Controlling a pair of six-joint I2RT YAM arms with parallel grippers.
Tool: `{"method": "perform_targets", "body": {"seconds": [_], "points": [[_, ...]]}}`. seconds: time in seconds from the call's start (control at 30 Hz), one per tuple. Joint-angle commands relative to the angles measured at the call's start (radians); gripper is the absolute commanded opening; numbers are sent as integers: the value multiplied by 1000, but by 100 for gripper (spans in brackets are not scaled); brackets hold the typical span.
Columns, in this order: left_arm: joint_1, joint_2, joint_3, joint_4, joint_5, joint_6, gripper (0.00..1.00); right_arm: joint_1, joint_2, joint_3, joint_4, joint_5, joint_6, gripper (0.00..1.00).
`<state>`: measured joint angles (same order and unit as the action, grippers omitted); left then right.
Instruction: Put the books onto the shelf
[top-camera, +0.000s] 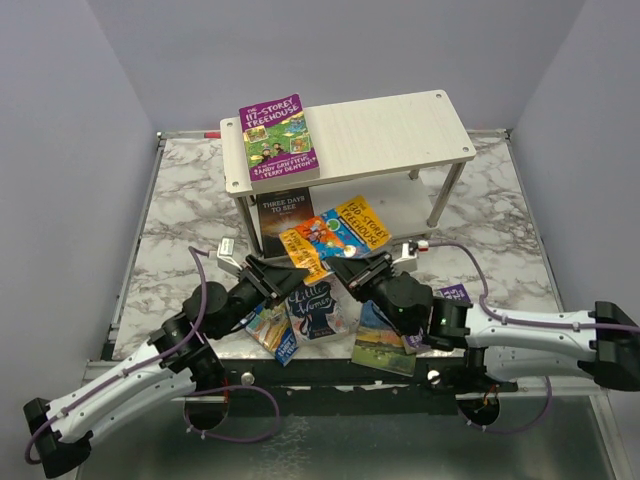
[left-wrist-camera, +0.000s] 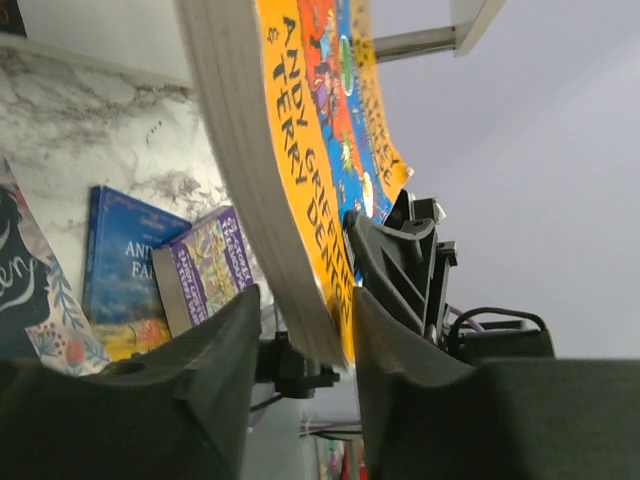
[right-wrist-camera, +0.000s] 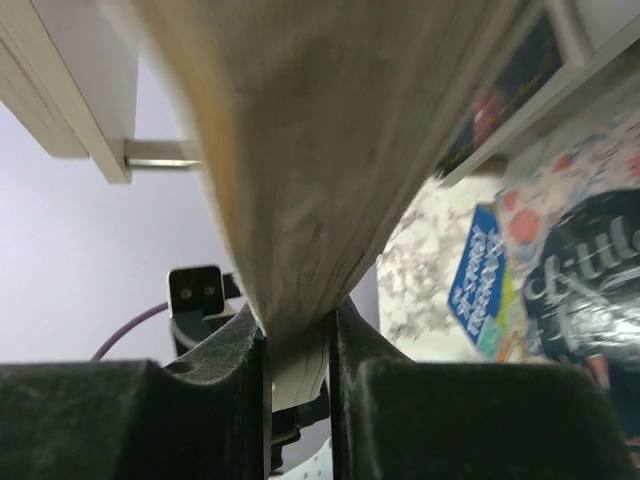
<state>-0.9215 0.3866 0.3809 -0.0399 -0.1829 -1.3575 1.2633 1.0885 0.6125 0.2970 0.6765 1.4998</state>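
Note:
An orange Treehouse book (top-camera: 330, 238) hangs tilted in the air in front of the shelf (top-camera: 400, 125). My right gripper (top-camera: 352, 268) is shut on its lower edge, the pages (right-wrist-camera: 330, 150) pinched between both fingers (right-wrist-camera: 298, 340). My left gripper (top-camera: 283, 270) stands open around the book's other corner (left-wrist-camera: 310, 170), with a gap between the pages and one finger (left-wrist-camera: 305, 330). A purple Treehouse book (top-camera: 278, 137) lies on the top board. A dark book (top-camera: 282, 215) sits on the lower board. Little Women (top-camera: 315, 308), Animal Farm (top-camera: 385, 340) and a small blue book (top-camera: 272, 330) lie on the table.
Another purple book (top-camera: 455, 295) lies beside the right arm, next to Animal Farm (left-wrist-camera: 125, 270). The shelf's silver legs (top-camera: 447, 195) stand on the marble table (top-camera: 180, 200). Grey walls close in the left, right and back.

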Motion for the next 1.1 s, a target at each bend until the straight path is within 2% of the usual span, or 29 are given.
{"method": "perform_targets", "body": {"seconds": [0.0,0.13,0.43,0.7,0.87,1.07], "points": [[-5,3,-29,5,49,2,51,-20,-145,-60,-82,176,-62,1],[-5,27,-39,1,47,37,72,-21,-292,-94,-215,188,-109,1],[-5,114,14,-21,59,196,99,-21,-575,-100,-571,155,-212,0],[-6,158,78,-74,98,376,99,-20,-709,-32,-813,0,-353,0],[-5,185,135,-110,178,465,99,-20,-791,-20,-818,-163,-503,0],[-5,204,195,-172,297,527,99,-21,-807,18,-832,-322,-610,0]]}}
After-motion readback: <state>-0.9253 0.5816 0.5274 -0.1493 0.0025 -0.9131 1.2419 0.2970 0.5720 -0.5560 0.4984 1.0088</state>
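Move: The 130-Storey book is in the right hand, its middle about 5 cm ahead of the hand. The open part of the shelf top lies roughly 21 cm ahead of that hand, 9 cm right and 7 cm up. Some 17 cm below it, Little Women is 4 cm back and 4 cm left, the blue-green book 10 cm back and 13 cm right. From the left hand, the held book's middle is about 7 cm ahead and 6 cm right. The left fingers let go of the near corner of the 130-Storey book and spread wide, that hand sinking about 4.5 cm, then rising half of it again and rolling left side up. The right hand keeps its pinch and sweeps right some 15 cm, away from the left hand, then draws back about 7 cm towards the base while rolling its left side down, nearly 30 degrees. ##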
